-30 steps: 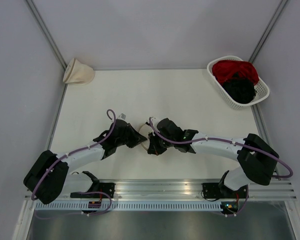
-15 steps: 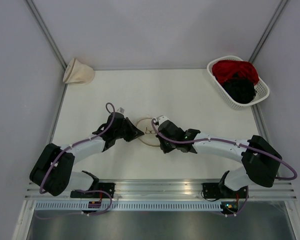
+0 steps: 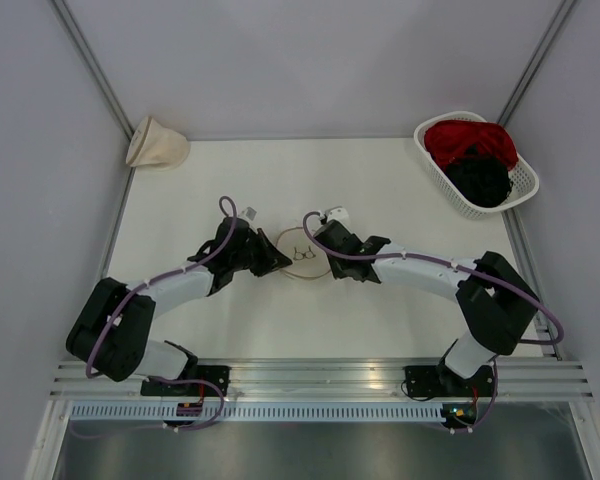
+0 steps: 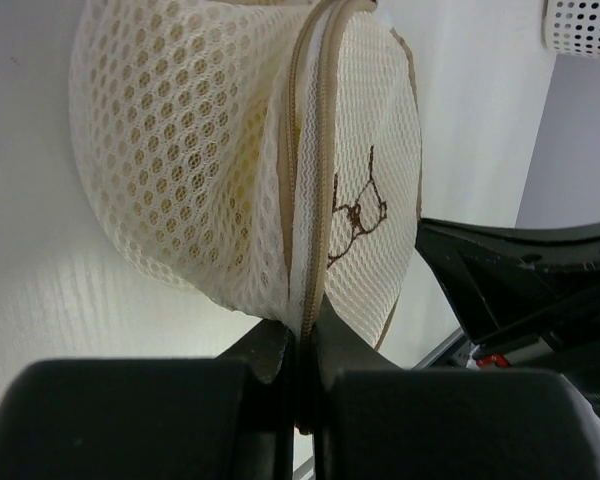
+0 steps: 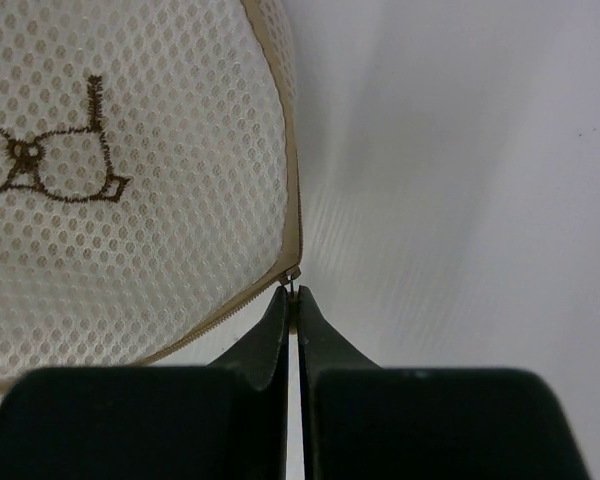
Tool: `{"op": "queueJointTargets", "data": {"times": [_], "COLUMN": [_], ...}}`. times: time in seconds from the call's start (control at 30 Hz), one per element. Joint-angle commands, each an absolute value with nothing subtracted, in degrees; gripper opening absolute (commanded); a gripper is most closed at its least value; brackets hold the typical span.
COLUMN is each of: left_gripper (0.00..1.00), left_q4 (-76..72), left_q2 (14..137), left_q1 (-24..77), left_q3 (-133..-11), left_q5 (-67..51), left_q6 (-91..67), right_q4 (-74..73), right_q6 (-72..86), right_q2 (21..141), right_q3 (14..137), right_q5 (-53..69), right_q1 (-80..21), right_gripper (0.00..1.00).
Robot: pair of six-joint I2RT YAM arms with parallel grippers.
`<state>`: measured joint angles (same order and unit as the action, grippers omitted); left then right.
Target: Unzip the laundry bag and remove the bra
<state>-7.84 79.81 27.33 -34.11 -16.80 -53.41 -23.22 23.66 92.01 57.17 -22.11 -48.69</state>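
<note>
The laundry bag (image 3: 300,256), a round cream mesh pouch with a dark spectacles-like mark, lies mid-table between both grippers. My left gripper (image 3: 278,262) is shut on the bag's zipped edge; in the left wrist view its fingers (image 4: 302,335) pinch the tan zip seam and the laundry bag (image 4: 180,150) bulges beyond them. My right gripper (image 3: 325,262) is at the bag's right edge. In the right wrist view that gripper (image 5: 293,297) is shut on the small metal zipper pull (image 5: 292,276) at the rim of the laundry bag (image 5: 130,240). The bra is hidden.
A cone-shaped cream bag (image 3: 157,143) lies in the far left corner. A white basket (image 3: 525,186) with a red garment (image 3: 470,140) and a black garment (image 3: 478,180) stands at the far right. Metal frame rails run along both sides.
Both grippers have moved away from the arm bases and drawn apart. The bag between them now shows its marked face, where before it was mostly covered.
</note>
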Motion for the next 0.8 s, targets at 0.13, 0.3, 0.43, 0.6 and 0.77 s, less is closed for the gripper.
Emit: {"op": "queueJointTargets", "data": {"times": [0.13, 0.3, 0.43, 0.6, 0.77], "left_gripper": [0.02, 0.34, 0.67, 0.77, 0.82], "left_q4": [-8.17, -6.85, -4.85, 3.68, 7.56], "left_q2": [84.98, 86.75, 81.14, 68.66, 54.53], "left_q1": [26.54, 26.11, 26.02, 26.28, 28.47], "left_q3": [-39.54, -42.01, -39.99, -35.78, -28.68], "left_q5": [-25.74, -25.41, -19.35, -10.47, -8.88], "left_q6": [-44.74, -44.29, -47.02, -51.93, -59.30], "right_q4": [-22.85, -22.59, -21.97, -20.57, -18.38], "right_q6": [18.64, 18.02, 17.75, 18.19, 18.98], "right_q2": [97.38, 96.16, 93.87, 90.62, 88.42], "right_q3": [62.22, 63.37, 61.27, 59.24, 57.05], "right_q5": [-27.51, -24.27, -20.58, -14.25, -3.71], "right_q1": [-44.03, -43.59, -43.51, -43.59, -43.86], "right_gripper": [0.00, 0.00, 0.00, 0.00, 0.00]}}
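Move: The laundry bag's near-left rim is already pinched in the left hand; the bag's middle lies about 3 cm ahead of that hand, 4 cm to its right and 3 cm lower. A yellow patch, seemingly the bra, shows through the mesh some 5 cm ahead and 3 cm right. The zipper pull is in the right fingers, with the bag's middle about 5 cm ahead, 7 cm left and 2 cm below that hand. The bag's rim is first carried by the left hand some 2.5 cm forward and right, then freed as those fingers open wide; the emptied hand lifts about 6 cm, backing off to the left and tipping up slightly. Still pinching the zipper pull, the right hand goes about 3 cm forward and dips a little, then eases roughly 2 cm back, left and up. ##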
